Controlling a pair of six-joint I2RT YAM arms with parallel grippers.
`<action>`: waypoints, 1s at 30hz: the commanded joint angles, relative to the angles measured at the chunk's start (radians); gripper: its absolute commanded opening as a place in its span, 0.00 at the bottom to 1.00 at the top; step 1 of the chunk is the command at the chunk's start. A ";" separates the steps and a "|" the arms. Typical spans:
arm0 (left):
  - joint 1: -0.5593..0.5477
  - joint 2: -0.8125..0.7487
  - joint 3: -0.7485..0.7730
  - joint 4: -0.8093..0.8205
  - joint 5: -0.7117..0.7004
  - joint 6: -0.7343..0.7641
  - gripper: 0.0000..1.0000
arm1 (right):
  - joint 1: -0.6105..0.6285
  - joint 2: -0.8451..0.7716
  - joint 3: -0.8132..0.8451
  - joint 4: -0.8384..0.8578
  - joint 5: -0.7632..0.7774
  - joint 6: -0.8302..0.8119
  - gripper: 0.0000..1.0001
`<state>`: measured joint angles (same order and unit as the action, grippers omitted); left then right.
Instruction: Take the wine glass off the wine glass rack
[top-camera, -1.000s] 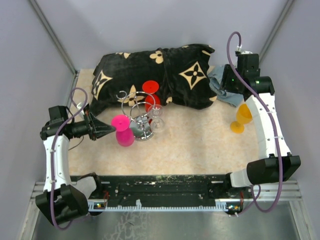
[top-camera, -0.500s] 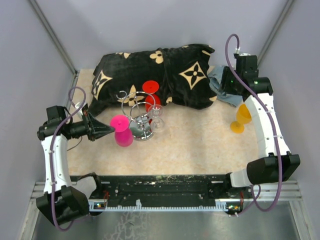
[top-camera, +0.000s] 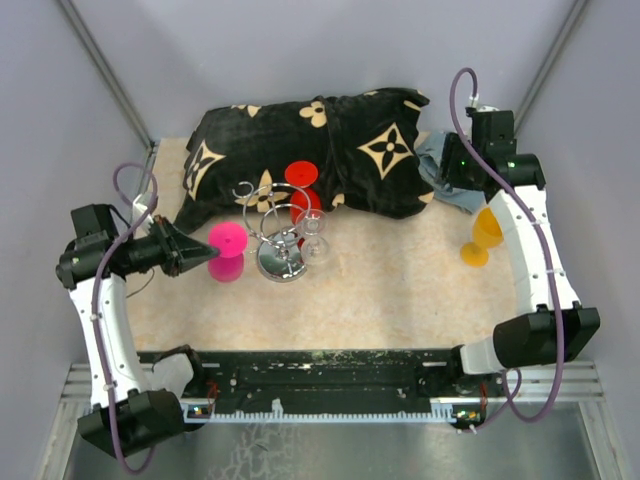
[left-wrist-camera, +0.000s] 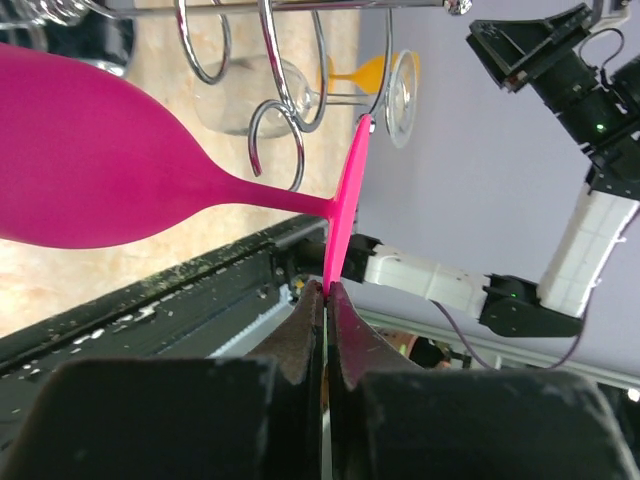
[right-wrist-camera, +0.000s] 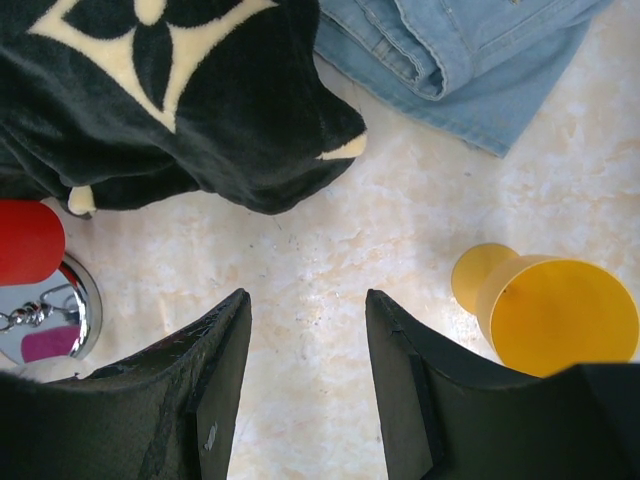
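My left gripper (top-camera: 211, 254) is shut on the edge of the pink wine glass's foot (top-camera: 228, 238). The glass hangs foot up and bowl (top-camera: 226, 269) down, just left of the wine glass rack (top-camera: 280, 240). In the left wrist view the fingertips (left-wrist-camera: 318, 292) pinch the thin foot (left-wrist-camera: 346, 215), and the pink bowl (left-wrist-camera: 100, 170) fills the left side. The rack's chrome loops (left-wrist-camera: 283, 100) stand close behind the foot. A red glass (top-camera: 303, 192) and a clear glass (top-camera: 314, 233) hang on the rack. My right gripper (right-wrist-camera: 307, 300) is open above bare table, far right.
A black blanket with cream flowers (top-camera: 310, 150) lies behind the rack, and blue denim cloth (top-camera: 445, 175) beside it. A yellow-orange glass (top-camera: 484, 238) stands upright near the right arm, also the yellow-orange glass (right-wrist-camera: 555, 312) right of the right fingers. Grey walls enclose the table.
My left arm has drawn back to the left with the pink glass, moving it away from the rack's base. The right arm has not moved.
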<state>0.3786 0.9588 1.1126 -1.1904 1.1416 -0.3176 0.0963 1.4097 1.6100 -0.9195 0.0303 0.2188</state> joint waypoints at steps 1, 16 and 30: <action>0.012 -0.002 0.087 -0.014 -0.093 0.053 0.00 | 0.008 0.006 0.021 0.051 -0.013 -0.006 0.50; -0.018 0.248 0.513 0.213 -0.256 0.522 0.00 | 0.008 0.073 0.156 0.056 -0.040 -0.014 0.50; -0.450 0.289 0.524 0.517 -0.488 0.931 0.00 | 0.007 0.126 0.281 0.001 -0.114 -0.036 0.49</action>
<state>-0.0048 1.2659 1.6299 -0.8021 0.7189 0.4244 0.0963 1.5368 1.8229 -0.9234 -0.0536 0.2008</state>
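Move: The left hand already holds the pink wine glass by its foot, just off the rack; the left end of the dark blanket, towards which the glass is taken, lies about 26 cm ahead, 4 cm left and 23 cm below. The rack stands 8 cm ahead, 12 cm right and 12 cm below, the red glass 14 cm ahead, 16 cm right and 8 cm below. From the right hand, the pink glass is some 14 cm back, 40 cm left and 8 cm lower. Left hand carries pink glass about 14 cm forward, 9 up, tipping it bowl-forward; right hand eases forward, up. ##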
